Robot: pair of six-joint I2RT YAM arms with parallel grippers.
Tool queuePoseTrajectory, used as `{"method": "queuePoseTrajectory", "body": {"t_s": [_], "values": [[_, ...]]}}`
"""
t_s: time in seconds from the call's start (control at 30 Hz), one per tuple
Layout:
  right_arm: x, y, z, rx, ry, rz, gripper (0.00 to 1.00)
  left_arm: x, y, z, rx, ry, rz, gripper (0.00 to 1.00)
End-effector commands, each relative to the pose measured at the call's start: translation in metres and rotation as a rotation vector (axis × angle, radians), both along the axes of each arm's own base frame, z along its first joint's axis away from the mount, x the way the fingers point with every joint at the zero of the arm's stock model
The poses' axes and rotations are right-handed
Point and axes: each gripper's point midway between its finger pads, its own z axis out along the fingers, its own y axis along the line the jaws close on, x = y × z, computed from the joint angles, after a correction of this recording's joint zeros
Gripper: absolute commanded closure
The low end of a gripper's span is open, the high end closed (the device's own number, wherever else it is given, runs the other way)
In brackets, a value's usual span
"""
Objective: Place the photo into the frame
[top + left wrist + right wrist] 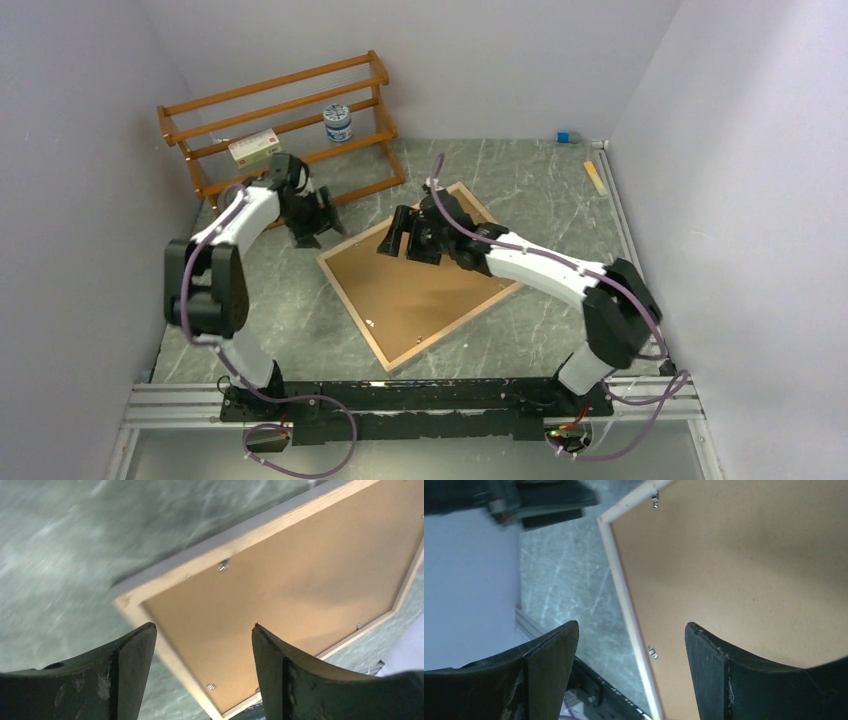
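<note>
The frame (352, 312) lies flat on the table, back side up, its pale wood rim around a brown hardboard backing sheet (420, 300). The photo is hidden. My left gripper (312, 236) hangs open just off the frame's left corner; in the left wrist view that rim corner (200, 562) and the backing (300, 580) show beyond the gripper (204, 627), with nothing between its fingers. My right gripper (398, 243) stands open above the frame's far left side; in its wrist view the gripper (631, 625) straddles the rim (624, 595), empty.
An orange-brown slatted rack (280, 110) stands at the back left, holding a white box (253, 148) and a small tin (338, 123). A blue object (563, 137) and a wood strip (596, 178) lie by the right wall. Small metal tabs (223, 566) sit on the backing, just inside the rim.
</note>
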Motion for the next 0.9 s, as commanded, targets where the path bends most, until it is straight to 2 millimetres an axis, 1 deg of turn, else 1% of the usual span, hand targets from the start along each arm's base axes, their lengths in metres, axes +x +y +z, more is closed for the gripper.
{"method": "queuePoseTrajectory", "body": {"t_s": [0.0, 0.1, 0.13, 0.17, 0.2, 0.3, 0.37, 0.47, 0.6, 0.67, 0.77, 0.8, 0.87], "values": [[0.007, 0.022, -0.018, -0.045, -0.007, 0.114, 0.20, -0.032, 0.036, 0.003, 0.097, -0.021, 0.173, 0.24], [0.009, 0.036, -0.030, -0.044, 0.027, 0.163, 0.22, -0.058, 0.034, -0.001, 0.066, -0.012, 0.187, 0.24], [0.010, 0.039, -0.038, -0.056, 0.041, 0.171, 0.22, -0.065, 0.032, -0.005, 0.051, 0.000, 0.192, 0.24], [0.011, 0.041, -0.041, -0.063, 0.042, 0.182, 0.23, -0.074, 0.030, -0.014, 0.034, 0.023, 0.191, 0.25], [0.012, 0.042, -0.043, -0.070, 0.043, 0.186, 0.23, -0.080, 0.026, -0.020, 0.010, 0.038, 0.189, 0.25], [0.015, 0.045, -0.049, -0.080, 0.042, 0.203, 0.25, -0.087, 0.014, -0.034, -0.061, 0.070, 0.175, 0.30], [0.016, 0.049, -0.052, -0.082, 0.045, 0.227, 0.30, -0.087, 0.008, -0.041, -0.096, 0.082, 0.163, 0.37], [0.013, 0.054, -0.064, -0.098, 0.059, 0.278, 0.45, -0.077, 0.004, -0.047, -0.114, 0.073, 0.140, 0.46], [0.006, 0.057, -0.081, -0.112, 0.083, 0.350, 0.56, -0.056, -0.003, -0.047, -0.139, 0.049, 0.093, 0.59], [-0.001, 0.058, -0.089, -0.109, 0.103, 0.389, 0.59, -0.043, -0.009, -0.047, -0.165, 0.046, 0.071, 0.64], [-0.010, 0.060, -0.097, -0.077, 0.125, 0.435, 0.63, -0.022, -0.018, -0.045, -0.211, 0.030, 0.035, 0.66], [-0.013, 0.061, -0.099, -0.068, 0.130, 0.451, 0.64, -0.012, -0.021, -0.042, -0.224, 0.017, 0.022, 0.66], [-0.016, 0.061, -0.105, -0.071, 0.144, 0.460, 0.64, 0.000, -0.026, -0.042, -0.244, 0.019, -0.002, 0.66]]}}
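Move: The frame's left rail, where my left hand will straddle it, lies about 10 cm back, 2 cm to the left and 7 cm below; its far-left corner is 3 cm back and 5 cm left. The rack's bottom bar runs some 11 cm straight ahead. From my right hand, the metal clip on that rail sits roughly 11 cm back, 8 cm left and 14 cm down; the near-rail clip is 16 cm back and 4 cm right. I swing my left hand back about 10 cm, down beside the frame's left rail, then bring it forward some 6 cm while its fingers close from wide to straddle that rail just behind the corner. My right hand sinks about 11 cm and shifts 5 cm left over the backing towards the rail's clip, turning some 20 degrees counter-clockwise, its fingers narrowing to less than half their gap. ##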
